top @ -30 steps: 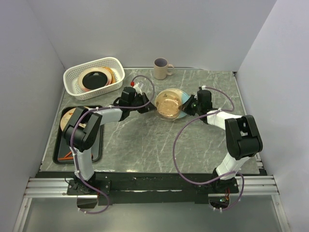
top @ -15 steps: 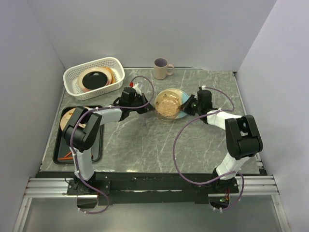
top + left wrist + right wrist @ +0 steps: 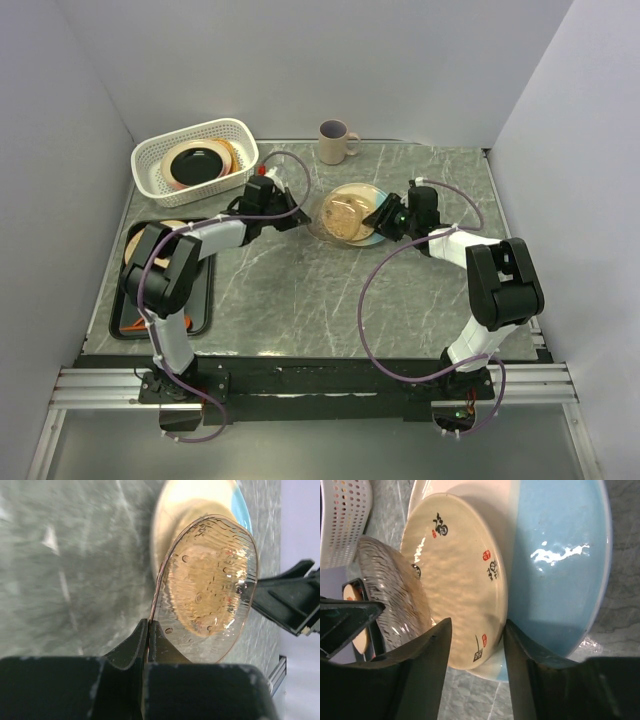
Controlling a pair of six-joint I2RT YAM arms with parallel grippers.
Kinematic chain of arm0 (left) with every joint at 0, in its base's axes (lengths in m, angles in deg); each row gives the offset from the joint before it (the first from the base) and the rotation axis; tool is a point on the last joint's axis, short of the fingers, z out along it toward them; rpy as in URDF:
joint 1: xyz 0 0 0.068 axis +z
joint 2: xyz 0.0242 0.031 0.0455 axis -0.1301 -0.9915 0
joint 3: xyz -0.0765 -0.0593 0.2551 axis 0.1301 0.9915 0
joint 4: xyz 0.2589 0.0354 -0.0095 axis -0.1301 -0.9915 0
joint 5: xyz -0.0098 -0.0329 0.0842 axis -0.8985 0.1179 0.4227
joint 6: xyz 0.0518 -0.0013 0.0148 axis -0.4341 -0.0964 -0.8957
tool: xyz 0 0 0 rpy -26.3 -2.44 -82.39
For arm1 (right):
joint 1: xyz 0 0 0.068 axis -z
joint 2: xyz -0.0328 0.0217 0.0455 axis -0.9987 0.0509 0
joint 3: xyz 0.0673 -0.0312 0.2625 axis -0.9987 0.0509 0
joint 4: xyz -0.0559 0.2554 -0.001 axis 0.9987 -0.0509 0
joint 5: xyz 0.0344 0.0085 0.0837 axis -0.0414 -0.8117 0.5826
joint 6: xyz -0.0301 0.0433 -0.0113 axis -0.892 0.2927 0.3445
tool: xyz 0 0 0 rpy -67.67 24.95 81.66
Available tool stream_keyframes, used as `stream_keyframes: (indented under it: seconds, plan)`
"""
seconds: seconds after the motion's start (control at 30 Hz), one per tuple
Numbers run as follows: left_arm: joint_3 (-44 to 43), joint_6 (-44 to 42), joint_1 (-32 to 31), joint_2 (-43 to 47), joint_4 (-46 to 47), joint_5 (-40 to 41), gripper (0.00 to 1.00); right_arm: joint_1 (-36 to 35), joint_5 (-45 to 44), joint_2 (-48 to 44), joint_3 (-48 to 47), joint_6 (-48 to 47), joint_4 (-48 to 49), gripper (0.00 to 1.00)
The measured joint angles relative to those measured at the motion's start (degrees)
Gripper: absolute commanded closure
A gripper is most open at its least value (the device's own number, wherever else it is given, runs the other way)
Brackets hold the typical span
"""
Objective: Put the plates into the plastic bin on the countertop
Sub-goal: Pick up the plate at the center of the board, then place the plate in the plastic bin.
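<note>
My left gripper (image 3: 148, 625) is shut on the rim of a clear ribbed glass plate (image 3: 207, 580), holding it tilted over the stack in mid-countertop (image 3: 340, 215). Under it lies a cream plate (image 3: 455, 580) with small black and red marks, resting on a pale white-blue plate (image 3: 560, 565). My right gripper (image 3: 475, 630) is open, its fingers either side of the cream plate's near rim; in the top view it (image 3: 378, 220) sits at the stack's right edge. The white perforated plastic bin (image 3: 150, 165) stands back left with a black plate and others inside.
A beige mug (image 3: 335, 142) stands behind the stack. A flat black tray (image 3: 200, 300) at the left edge carries a tan plate. The right gripper's black fingers (image 3: 295, 602) show just beyond the glass plate. Grey walls enclose the marble countertop (image 3: 300, 300).
My right gripper has opened and let go of the glass plate's rim. My left gripper has closed fully on the glass plate and drawn it a little to the left.
</note>
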Motion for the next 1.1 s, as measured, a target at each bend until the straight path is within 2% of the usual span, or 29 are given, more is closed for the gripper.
stream_keyframes:
  seconds: [0.27, 0.57, 1.1]
  plan:
    - [0.81, -0.70, 5.81, 5.11, -2.23, 0.13, 0.99, 0.00, 1.42, -0.22, 0.00, 0.26, 1.11, 0.29]
    - [1.81, -1.46, 13.86, 10.38, -3.52, 0.22, 0.99, 0.00, 1.44, -0.52, 0.00, 0.11, 1.25, 0.25]
    - [1.81, -1.49, 23.45, 14.69, -7.41, 0.52, 0.99, 0.02, 2.01, -0.55, -0.02, 0.33, 1.51, 0.22]
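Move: The clear glass plate is already pinched at its left rim by the left hand. The white bin it is bound for lies about 27 cm to this hand's left, 13 cm ahead and a few centimetres lower; the mug is some 8 cm right and 18 cm ahead. From the right hand, the cream plate is about 7 cm left, 2 cm ahead and slightly lower, and the bin 46 cm left, 14 cm ahead. The glass plate, still gripped by its rim, is carried leftward some 19 cm by the left hand, rising about 8 cm and edging a little forward, away from the plate stack towards the near right corner of the bin, the hand turning some 20 degrees counter-clockwise. The right hand all but stays by the cream plate's right rim while its half-open fingers spread wider. ##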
